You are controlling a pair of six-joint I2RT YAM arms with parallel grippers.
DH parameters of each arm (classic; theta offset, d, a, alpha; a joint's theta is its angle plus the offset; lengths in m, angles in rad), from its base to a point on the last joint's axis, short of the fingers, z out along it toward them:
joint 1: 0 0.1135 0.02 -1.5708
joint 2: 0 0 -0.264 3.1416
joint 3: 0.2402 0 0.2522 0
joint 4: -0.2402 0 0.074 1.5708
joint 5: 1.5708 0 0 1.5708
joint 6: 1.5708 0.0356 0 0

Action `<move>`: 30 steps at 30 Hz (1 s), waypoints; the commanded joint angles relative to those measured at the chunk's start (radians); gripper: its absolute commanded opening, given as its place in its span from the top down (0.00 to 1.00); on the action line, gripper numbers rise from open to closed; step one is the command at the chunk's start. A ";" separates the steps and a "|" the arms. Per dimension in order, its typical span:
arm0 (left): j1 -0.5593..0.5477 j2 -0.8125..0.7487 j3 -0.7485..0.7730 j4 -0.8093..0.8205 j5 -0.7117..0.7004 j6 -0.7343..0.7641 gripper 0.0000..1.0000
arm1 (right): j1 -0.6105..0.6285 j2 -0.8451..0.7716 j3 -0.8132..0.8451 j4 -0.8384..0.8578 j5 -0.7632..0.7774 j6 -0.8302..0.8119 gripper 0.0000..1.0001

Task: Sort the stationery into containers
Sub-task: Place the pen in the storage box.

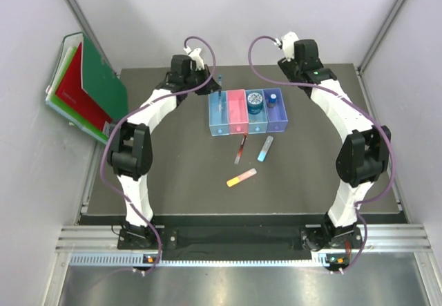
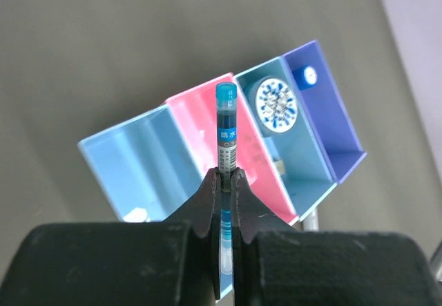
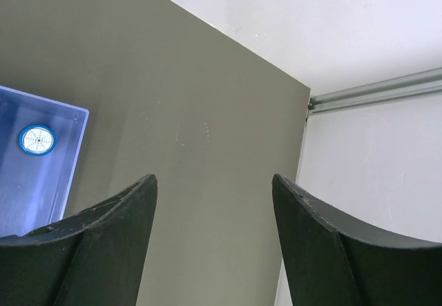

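Note:
My left gripper [image 2: 226,175] is shut on a blue pen [image 2: 226,130], which sticks out above the containers [image 1: 247,111], over the edge between the light-blue bin [image 2: 138,161] and the pink bin [image 2: 197,123]. A round blue tin [image 2: 276,106] lies in the blue bin. In the violet bin [image 3: 41,182] stands a blue bottle [image 3: 36,139]. My right gripper [image 3: 214,182] is open and holds nothing, raised over the table's far right corner. Loose on the mat are a red-black pen [image 1: 240,149], a light-blue stick [image 1: 265,148] and a yellow-pink stick [image 1: 242,177].
Green and red folders [image 1: 90,85] lean against the left wall beside the mat. White walls and metal frame rails [image 3: 376,88] close in the far right corner.

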 commanded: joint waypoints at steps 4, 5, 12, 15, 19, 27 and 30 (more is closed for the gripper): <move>-0.029 0.036 -0.039 0.321 0.124 -0.155 1.00 | -0.005 -0.039 0.007 0.046 0.023 0.011 0.32; -0.035 0.042 -0.038 0.338 0.126 -0.161 1.00 | -0.005 -0.039 0.007 0.046 0.023 0.012 0.32; -0.065 0.078 -0.067 0.384 0.115 -0.169 1.00 | -0.005 -0.039 0.009 0.047 0.020 0.014 0.32; -0.077 0.092 -0.093 0.389 0.097 -0.149 1.00 | -0.005 -0.039 0.012 0.047 0.017 0.017 0.32; -0.083 0.127 -0.114 0.390 0.069 -0.129 1.00 | -0.007 -0.039 0.018 0.043 0.008 0.020 0.32; -0.085 0.165 -0.108 0.395 0.060 -0.127 0.74 | -0.004 -0.031 0.030 0.037 0.002 0.025 0.32; -0.083 0.168 -0.096 0.390 0.061 -0.124 0.55 | -0.004 -0.031 0.027 0.032 -0.003 0.029 0.32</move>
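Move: My left hand still holds the pen over the empty blue compartment of the storage box, which lies straight below by about 14 cm. The pink compartment, where the pen goes, has its middle about 7 cm to my right, level with me and some 14 cm down. The round tub stands roughly 13 cm right and 3 cm ahead, the small bottle 19 cm right and 3 cm ahead. From my right hand, the pink compartment is about 23 cm left, 2 cm back and 20 cm down. I carry the pen level to the right with my left hand, about 6 cm off the empty blue compartment until it hangs over the pink one, rolling the wrist slightly to the right. Then I go almost straight down some 8 cm into or just over the pink compartment, and as the descent runs out my fingers open partway and let go of the pen. ##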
